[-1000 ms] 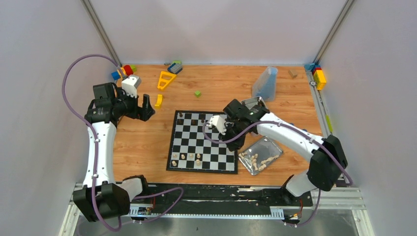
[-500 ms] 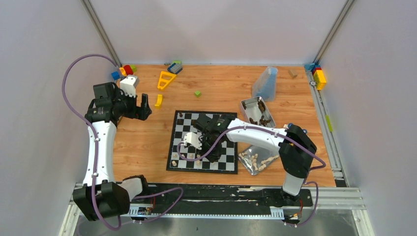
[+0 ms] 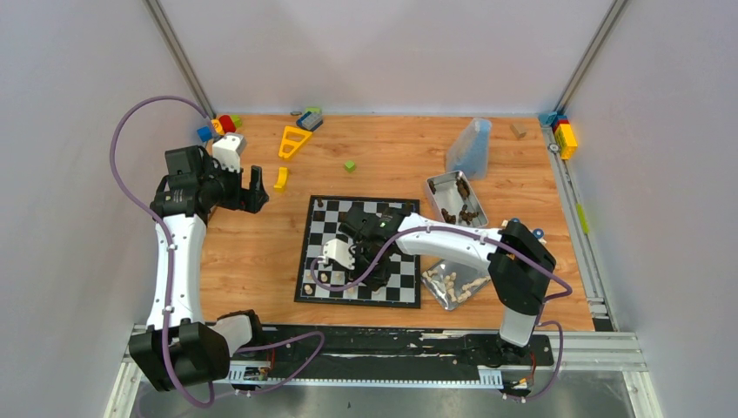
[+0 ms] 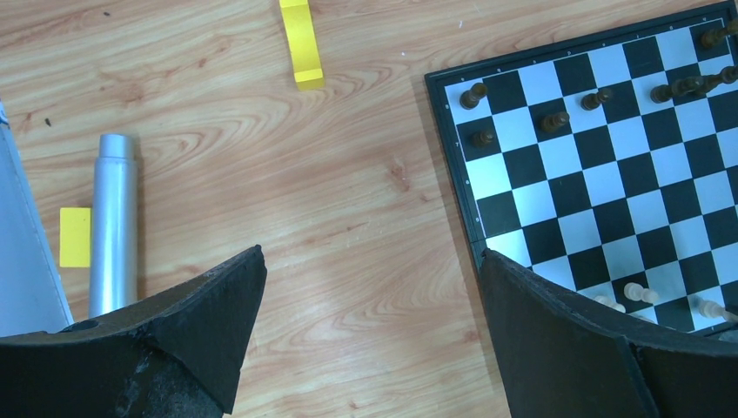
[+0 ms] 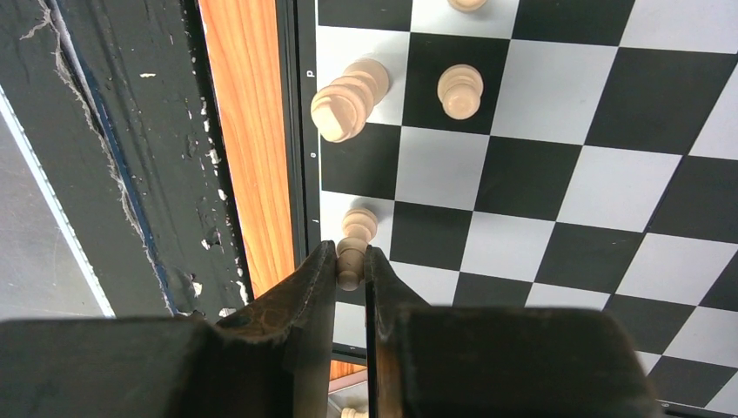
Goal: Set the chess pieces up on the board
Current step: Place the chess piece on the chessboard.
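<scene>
The board (image 3: pixel 402 280) lies mid-table, its black and white checks also showing in the left wrist view (image 4: pixel 609 174) and the right wrist view (image 5: pixel 557 174). Dark chess pieces (image 4: pixel 554 120) stand on its far rows, cream chess pieces (image 5: pixel 459 90) on its near rows. My right gripper (image 5: pixel 351 259) is shut on a cream piece (image 5: pixel 357 228), low over a square by the board's near edge, right of centre (image 3: pixel 370 280). My left gripper (image 4: pixel 372 255) hangs open over bare wood left of the board (image 3: pixel 257 187), holding nothing.
A metal tray (image 3: pixel 484 272) of cream pieces sits right of the board and another tray (image 3: pixel 446 176) of dark pieces behind it. A clear container (image 3: pixel 470 148), green cube (image 3: pixel 349 165), yellow blocks (image 3: pixel 294 141) and a silver cylinder (image 4: pixel 113 222) lie around. The right forearm crosses the board.
My right arm moved a little leftward over the board and down to its near right rows, still pinching the cream piece. The left arm barely moved.
</scene>
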Tool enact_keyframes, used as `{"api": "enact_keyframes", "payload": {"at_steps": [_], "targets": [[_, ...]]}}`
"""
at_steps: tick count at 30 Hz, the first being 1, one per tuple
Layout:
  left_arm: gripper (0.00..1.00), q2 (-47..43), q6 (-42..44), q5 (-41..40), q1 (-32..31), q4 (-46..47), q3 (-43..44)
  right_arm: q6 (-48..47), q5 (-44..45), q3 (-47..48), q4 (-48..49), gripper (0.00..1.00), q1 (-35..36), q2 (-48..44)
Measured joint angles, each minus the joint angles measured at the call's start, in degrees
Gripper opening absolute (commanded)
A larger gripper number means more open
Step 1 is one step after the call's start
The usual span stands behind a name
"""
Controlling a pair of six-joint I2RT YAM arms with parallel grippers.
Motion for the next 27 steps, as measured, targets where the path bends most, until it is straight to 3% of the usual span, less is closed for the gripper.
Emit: {"api": "enact_keyframes", "payload": {"at_steps": [10,19,22,27], "targets": [[1.00,0.0,0.0,0.0,0.0,0.0,0.0,0.0,0.0,-1.6,0.0,0.12,0.6,0.0],[1.00,0.0,0.0,0.2,0.0,0.0,0.0,0.0,0.9,-2.8,0.2,0.57,0.6,-0.2],[1.00,0.0,0.0,0.2,0.0,0.0,0.0,0.2,1.4,-3.0,0.2,0.65,0.6,-0.8],[1.00,0.0,0.0,0.2,0.0,0.0,0.0,0.1,1.2,-3.9,0.6,0.69,-1.0,-5.2]]}}
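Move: Just under the right hand, which already holds a white chess piece, lies the piece's square, the third from the right on the near row: roughly 4 cm below and 1 cm back. On that same row a larger white piece stands about 6 cm to the hand's left, with a white pawn 6 cm left and 2 cm ahead. The white-piece tray lies some 19 cm right and 3 cm ahead. From the left hand the square is about 29 cm right, 18 cm back and 19 cm down. Easing down about 1 cm, a little back and to the right, the right hand lowers the pinched white piece onto its near-row square. The fingers then open to roughly two thirds while still drifting right, letting go of the piece, and the hand lifts some 2 cm and edges forward, clear of it. ##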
